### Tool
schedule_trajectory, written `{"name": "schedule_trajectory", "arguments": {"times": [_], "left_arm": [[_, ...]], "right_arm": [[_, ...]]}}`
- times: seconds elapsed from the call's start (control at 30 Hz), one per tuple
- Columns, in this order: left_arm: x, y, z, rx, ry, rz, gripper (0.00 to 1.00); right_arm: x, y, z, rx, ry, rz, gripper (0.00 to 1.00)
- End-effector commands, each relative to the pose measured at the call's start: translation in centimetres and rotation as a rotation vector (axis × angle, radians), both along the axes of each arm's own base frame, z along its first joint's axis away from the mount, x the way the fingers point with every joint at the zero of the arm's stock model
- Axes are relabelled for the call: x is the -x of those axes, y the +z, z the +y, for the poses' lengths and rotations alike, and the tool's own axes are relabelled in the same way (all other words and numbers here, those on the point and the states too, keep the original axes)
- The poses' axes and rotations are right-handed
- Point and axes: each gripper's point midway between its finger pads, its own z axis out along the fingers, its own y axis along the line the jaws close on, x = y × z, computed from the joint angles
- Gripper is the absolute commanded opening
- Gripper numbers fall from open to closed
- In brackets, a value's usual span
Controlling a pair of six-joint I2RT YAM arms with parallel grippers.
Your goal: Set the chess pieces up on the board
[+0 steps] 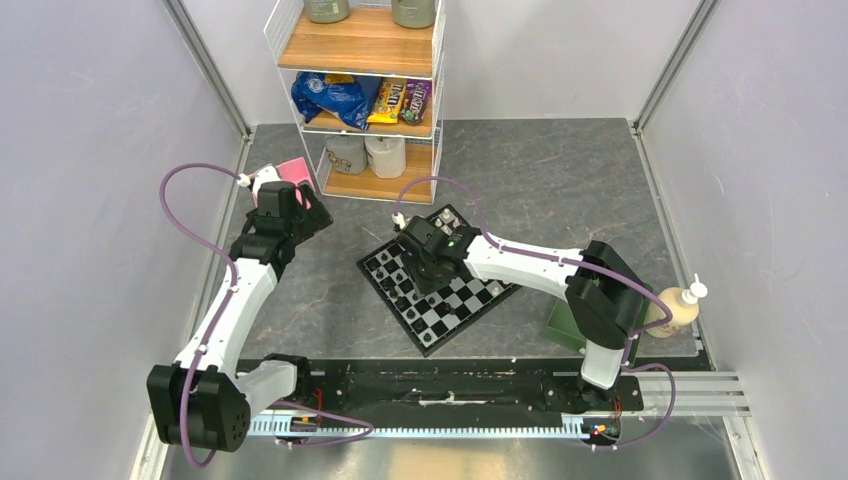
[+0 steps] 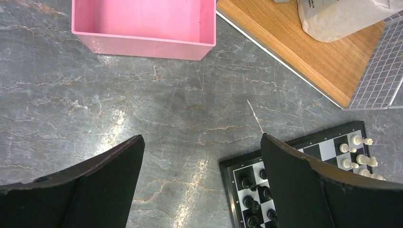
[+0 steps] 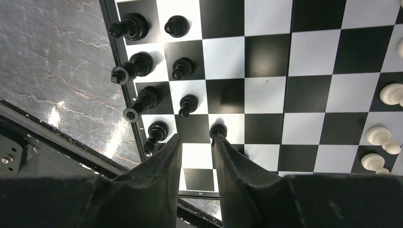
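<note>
The board (image 1: pixel 425 343) lies skewed at the table's middle. My right gripper (image 1: pixel 425 262) hovers over its near-left part. In the right wrist view the gripper (image 3: pixel 196 137) is open a narrow way, and only bare squares show in the gap. A black pawn (image 3: pixel 218 129) stands at the tip of its right finger. Several black pieces (image 3: pixel 138 64) fill two rows along the board's (image 3: pixel 266 61) left edge, and cream pieces (image 3: pixel 392 92) stand at the right. My left gripper (image 1: pixel 290 205) is wide open over bare table (image 2: pixel 202 137), left of the board's corner (image 2: pixel 227 185).
A pink box (image 2: pixel 142 21) sits on the table just beyond my left gripper. A wire shelf (image 1: pixel 365 90) with wooden boards stands at the back. A green tray (image 1: pixel 565 325) and a soap bottle (image 1: pixel 678 308) sit at the right, behind my right arm.
</note>
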Motion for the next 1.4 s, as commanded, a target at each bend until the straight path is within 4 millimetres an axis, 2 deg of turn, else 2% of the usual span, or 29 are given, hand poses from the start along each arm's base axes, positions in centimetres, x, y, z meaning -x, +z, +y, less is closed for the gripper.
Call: {"name": "schedule_trajectory", "arguments": {"times": [0.0,0.33,0.5,0.7,0.8,1.1,1.37], "left_arm": [[-0.6,0.9,-0.1,0.009,-0.007,-0.049,1.00],[-0.6,0.8,-0.1,0.010,-0.008,-0.045,1.00],[-0.7,0.8,-0.1,0.010,-0.007,-0.044,1.00],[-0.7,1.0,-0.1,0.009,-0.008,-0.049,1.00],[-0.8,0.9,-0.1,0.011,-0.009,-0.049,1.00],[-1.0,1.1,-0.3,0.014,-0.015,-0.052,1.00],[-1.1,1.1,-0.3,0.016,-0.017,-0.053,1.00]], "right_arm": [[0.4,-1.0,-0.7,0.019,-0.024,0.032,0.39],[0.5,-2.4,-1.6,0.073,-0.034,0.038,0.40],[0.6,-2.8,-1.7,0.080,-0.031,0.046,0.34],[0.8,-3.0,-1.8,0.089,-0.026,0.055,0.31],[0.9,-3.1,-1.9,0.091,-0.024,0.060,0.26],[1.1,-2.8,-1.4,0.074,-0.010,0.068,0.14],[1.4,-2.2,-0.3,0.041,0.006,0.065,0.14]]}}
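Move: The black pawn to grip lies almost under the right hand: about 1 cm back, 1 cm to the right and 4 cm below. The next pawn in the black row is level with the hand, some 2 cm to its left; another black piece stands about 2 cm back and 5 cm right, and a tall back-rank piece about 4 cm back and 2 cm left. From the idle left hand, that first pawn is roughly 12 cm back, 23 cm right and 14 cm below. Lower the right gripper about 2.5 cm onto the lone black pawn, easing some 1.5 cm to the right and slightly back on the way, with the fingers still part open. Then hold it nearly in place and close the fingers to pinch the pawn by its head, the hand's tilt almost unchanged. ##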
